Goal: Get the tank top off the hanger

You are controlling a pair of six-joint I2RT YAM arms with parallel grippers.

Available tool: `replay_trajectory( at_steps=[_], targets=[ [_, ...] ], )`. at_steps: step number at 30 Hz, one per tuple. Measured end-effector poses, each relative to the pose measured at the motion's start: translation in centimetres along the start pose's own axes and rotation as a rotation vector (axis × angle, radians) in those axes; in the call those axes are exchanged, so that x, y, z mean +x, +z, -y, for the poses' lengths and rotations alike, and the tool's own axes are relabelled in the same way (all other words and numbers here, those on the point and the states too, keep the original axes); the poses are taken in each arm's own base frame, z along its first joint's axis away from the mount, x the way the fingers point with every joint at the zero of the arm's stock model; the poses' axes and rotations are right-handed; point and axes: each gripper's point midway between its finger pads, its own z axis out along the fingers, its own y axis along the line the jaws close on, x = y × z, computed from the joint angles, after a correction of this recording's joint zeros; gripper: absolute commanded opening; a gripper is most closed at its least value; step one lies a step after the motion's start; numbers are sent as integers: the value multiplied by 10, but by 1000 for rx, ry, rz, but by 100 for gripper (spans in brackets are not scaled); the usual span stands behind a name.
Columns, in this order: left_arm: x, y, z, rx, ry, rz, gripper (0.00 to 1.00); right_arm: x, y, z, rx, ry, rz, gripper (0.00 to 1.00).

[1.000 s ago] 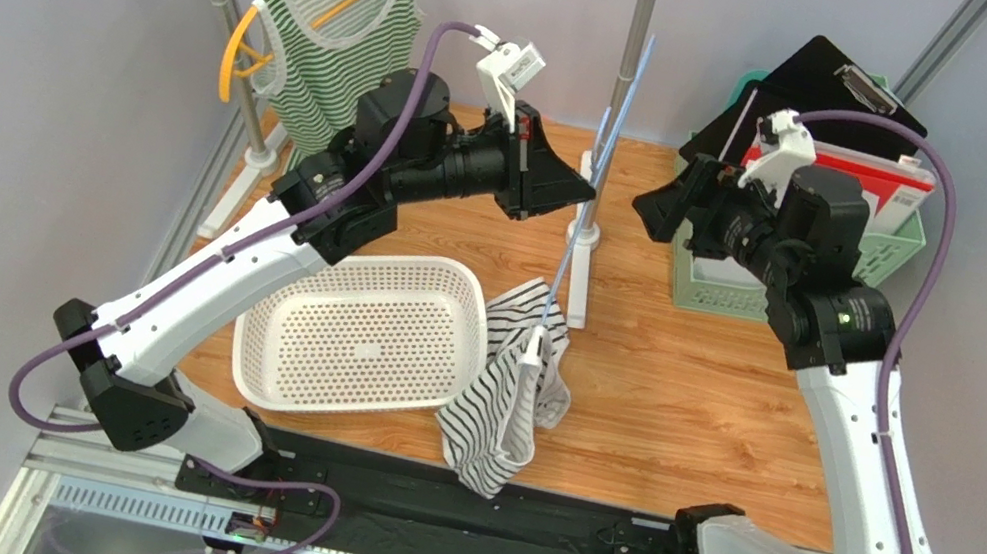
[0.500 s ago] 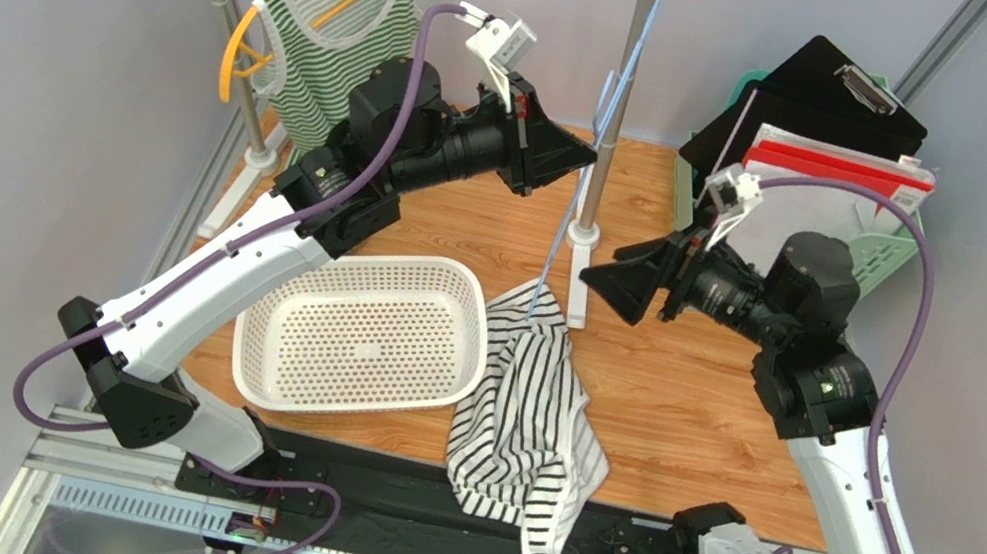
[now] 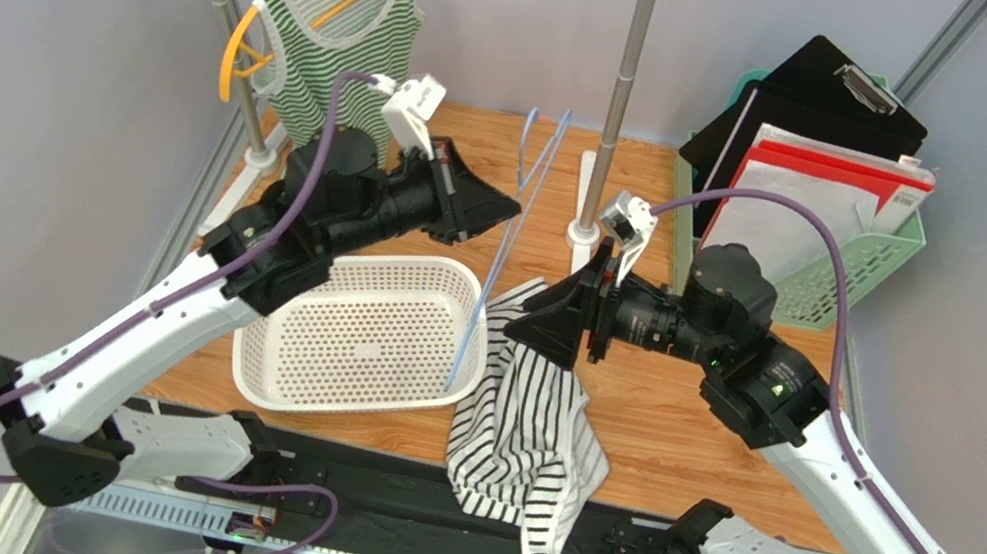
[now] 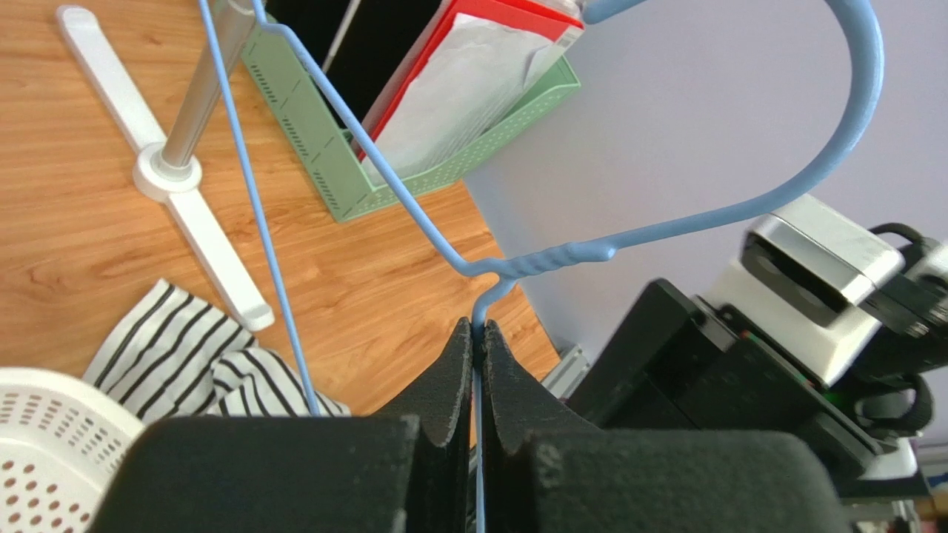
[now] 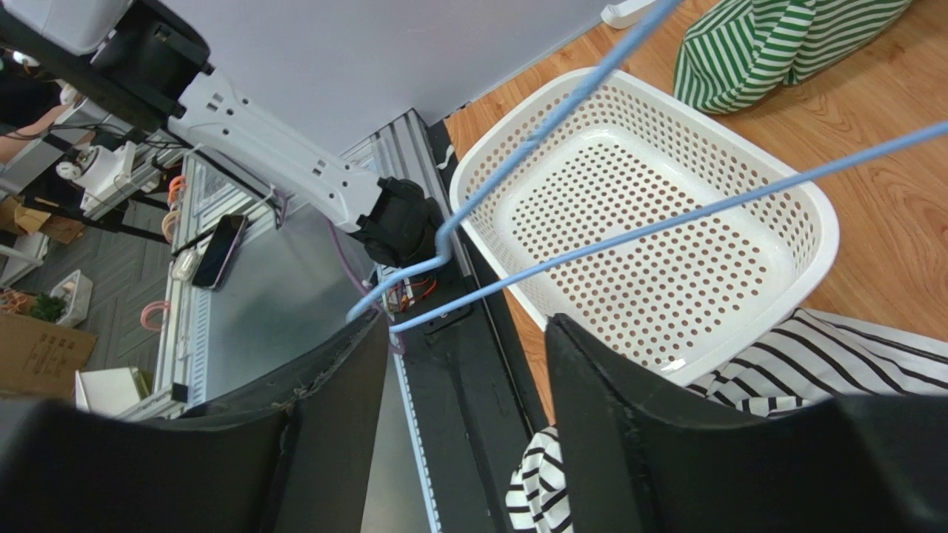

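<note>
The black-and-white striped tank top (image 3: 527,428) lies crumpled on the table, right of the basket, and hangs over the front edge. My left gripper (image 3: 510,201) is shut on the neck of the blue wire hanger (image 3: 500,256), which slants down over the basket and looks bare. In the left wrist view the fingers (image 4: 481,339) pinch the wire just below the hanger's hook (image 4: 556,258). My right gripper (image 3: 518,327) is open and empty high above the table, near the blue hanger's lower end. In the right wrist view (image 5: 467,422) the hanger's wires (image 5: 623,233) cross ahead of the jaws.
A white perforated basket (image 3: 282,385) sits left of centre. A green striped top (image 3: 338,29) hangs on an orange hanger on the rack (image 3: 622,87) at the back. A green tray (image 3: 847,256) of folders stands at the back right.
My left gripper has swung the blue hanger down and left, toward the basket. My right arm has moved left and toward the front, high above the striped top, which dropped and spread out on the table.
</note>
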Motion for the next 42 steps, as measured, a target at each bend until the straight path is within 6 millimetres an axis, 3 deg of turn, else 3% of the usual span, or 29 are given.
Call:
replay_trajectory(
  at_steps=[7, 10, 15, 20, 24, 29, 30, 31, 34, 35, 38, 42],
  targets=[
    [-15, -49, 1, -22, -84, 117, 0, -2, 25, 0, -7, 70, 9, 62],
    [-18, -60, -2, -33, -99, 152, 0, 3, 42, -7, -38, 105, -15, 64],
    [-16, -62, -10, -62, -112, 168, 0, 15, 64, -21, -80, 150, -54, 61],
    [-9, -62, -19, -88, -120, 162, 0, 11, 74, -39, -120, 161, -45, 55],
    [-8, -67, -22, -96, -125, 167, 0, 7, 79, -45, -131, 176, -32, 42],
    [-10, -76, -20, -87, -128, 187, 0, 6, 88, -44, -129, 215, -23, 12],
    [-11, -79, -20, -87, -128, 192, 0, 6, 89, -44, -129, 224, -22, 0],
    [-13, -82, -20, -87, -128, 201, 0, 5, 90, -44, -128, 235, -20, 0],
    [-19, -91, -19, -90, -120, 232, 25, 6, 94, -41, -110, 273, -21, 0],
    [-20, -95, -20, -94, -116, 241, 39, 7, 96, -39, -104, 278, -22, 0],
    [-20, -111, -25, -114, -105, 263, 57, 5, 103, -34, -87, 295, -22, 0],
    [-12, -139, -35, -140, -83, 276, 66, -15, 114, -27, -75, 304, 6, 0]
  ],
)
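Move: The hanger's nearer stretch of wire crosses in front of the open right fingers, about 4 cm to that hand's left and roughly level with it in reach and height. The striped tank top lies some 34 cm below, about 2 cm out and 2 cm right; the white basket is about 12 cm out, 21 cm left and 32 cm down. From the left hand, already gripping the hanger, the basket lies 2 cm out, 17 cm left and about 38 cm down. The bare blue hanger changes hands on the way left: the left hand, still pinching it below the hook, carries it some 8 cm left and a little back, turning counter-clockwise. The right hand follows about 10 cm left, rolling some 15 degrees, and shuts on the hanger's wire; the left fingers then open and back off left and back towards the basket side. ##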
